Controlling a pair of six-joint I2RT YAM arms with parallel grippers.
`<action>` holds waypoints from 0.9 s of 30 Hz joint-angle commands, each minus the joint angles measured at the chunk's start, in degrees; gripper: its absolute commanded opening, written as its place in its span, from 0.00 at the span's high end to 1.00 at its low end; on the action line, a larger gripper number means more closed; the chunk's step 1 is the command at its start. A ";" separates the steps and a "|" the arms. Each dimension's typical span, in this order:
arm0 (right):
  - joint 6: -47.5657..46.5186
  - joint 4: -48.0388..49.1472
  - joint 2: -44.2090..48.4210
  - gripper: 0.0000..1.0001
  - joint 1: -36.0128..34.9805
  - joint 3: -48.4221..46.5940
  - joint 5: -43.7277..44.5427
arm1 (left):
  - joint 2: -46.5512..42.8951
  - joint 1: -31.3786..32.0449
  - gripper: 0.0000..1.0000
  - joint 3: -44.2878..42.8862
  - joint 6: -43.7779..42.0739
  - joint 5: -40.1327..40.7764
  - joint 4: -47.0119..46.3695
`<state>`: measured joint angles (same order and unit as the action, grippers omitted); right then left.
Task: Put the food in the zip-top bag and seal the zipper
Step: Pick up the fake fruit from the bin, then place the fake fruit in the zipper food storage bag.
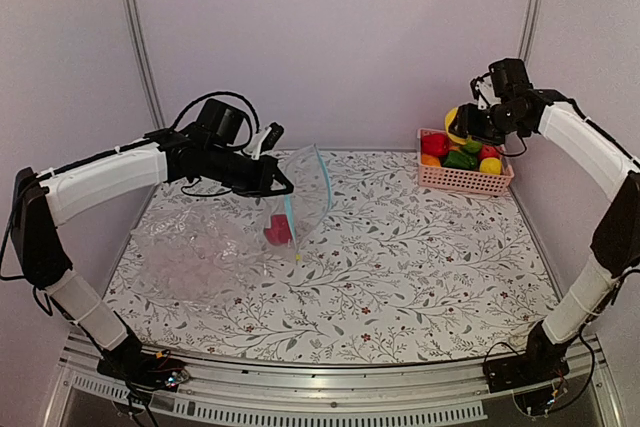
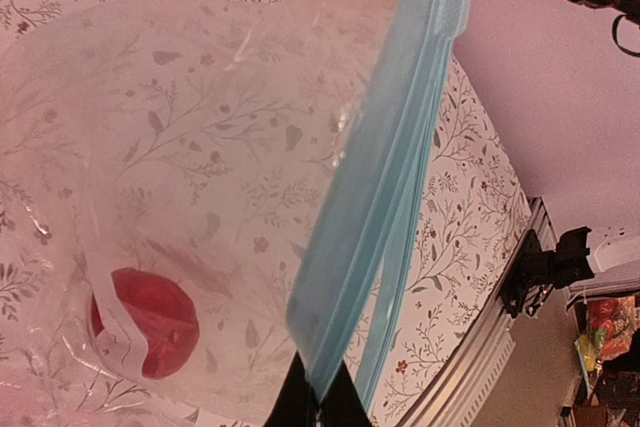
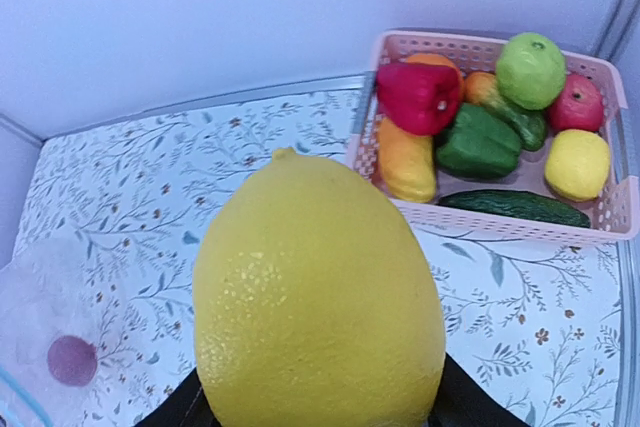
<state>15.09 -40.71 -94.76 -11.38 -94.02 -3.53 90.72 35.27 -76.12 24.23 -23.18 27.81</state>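
My left gripper (image 1: 280, 185) (image 2: 318, 402) is shut on the mouth edge of the clear zip-top bag (image 1: 300, 197) (image 2: 200, 147) and holds it up above the table. Its blue-teal zipper (image 1: 325, 179) (image 2: 385, 177) runs along the lifted mouth. A red piece of food (image 1: 276, 231) (image 2: 145, 322) lies inside the bag near its bottom. My right gripper (image 1: 462, 127) (image 3: 320, 409) grips a large yellow lemon (image 1: 455, 125) (image 3: 320, 297), held in the air just left of and above the pink basket (image 1: 465, 179).
The pink lattice basket (image 3: 500, 222) at the back right holds several toy fruits and vegetables. More crinkled clear plastic (image 1: 190, 252) lies on the floral tablecloth at the left. Metal frame posts stand at the back corners.
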 commanded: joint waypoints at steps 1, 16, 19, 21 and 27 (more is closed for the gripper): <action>-0.55 1.18 10.19 0.41 -8.74 4.44 -3.18 | -0.44 -0.55 1.00 0.18 0.25 -0.46 0.18; 3.43 12.24 14.89 0.41 -36.57 11.77 -8.35 | 0.11 -0.47 1.00 0.16 0.18 -0.55 0.36; 5.34 16.06 10.74 0.41 -39.43 11.75 -10.60 | 0.27 -0.46 1.00 0.18 0.15 -0.47 0.27; 6.45 18.73 7.89 0.41 -40.74 11.75 -11.82 | 0.25 -0.41 1.00 0.18 0.16 -0.46 0.29; 10.24 23.39 1.12 0.41 -41.70 10.85 -12.57 | 0.11 -0.37 1.00 0.18 0.05 -0.58 0.27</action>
<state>21.91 -22.55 -90.63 -52.60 -82.85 -14.90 90.72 35.27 -76.12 24.23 -23.38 27.83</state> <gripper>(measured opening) 0.587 0.006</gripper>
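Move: The fake lemon is already in the right fingers. The bag's open mouth, its goal, lies about 34 cm to the left, 11 cm back and 12 cm below the right hand. The red fruit inside the bag is some 41 cm left, 6 cm back and 20 cm lower; the bin sits 14 cm ahead, 6 cm right and 21 cm below. From the left hand, the mouth's middle is roughly 4 cm right, 3 cm ahead and 7 cm down. The lemon, still gripped, is swept by the right hand some 30 cm left and 20 cm back, from near the bin to the bag's mouth, first rising about 7 cm, then sinking almost as much while the backward travel dies out. The wrist swings about 45 degrees counter-clockwise and its left side rises slightly. The left hand stays put, keeping its pinch on the zipper lip. ##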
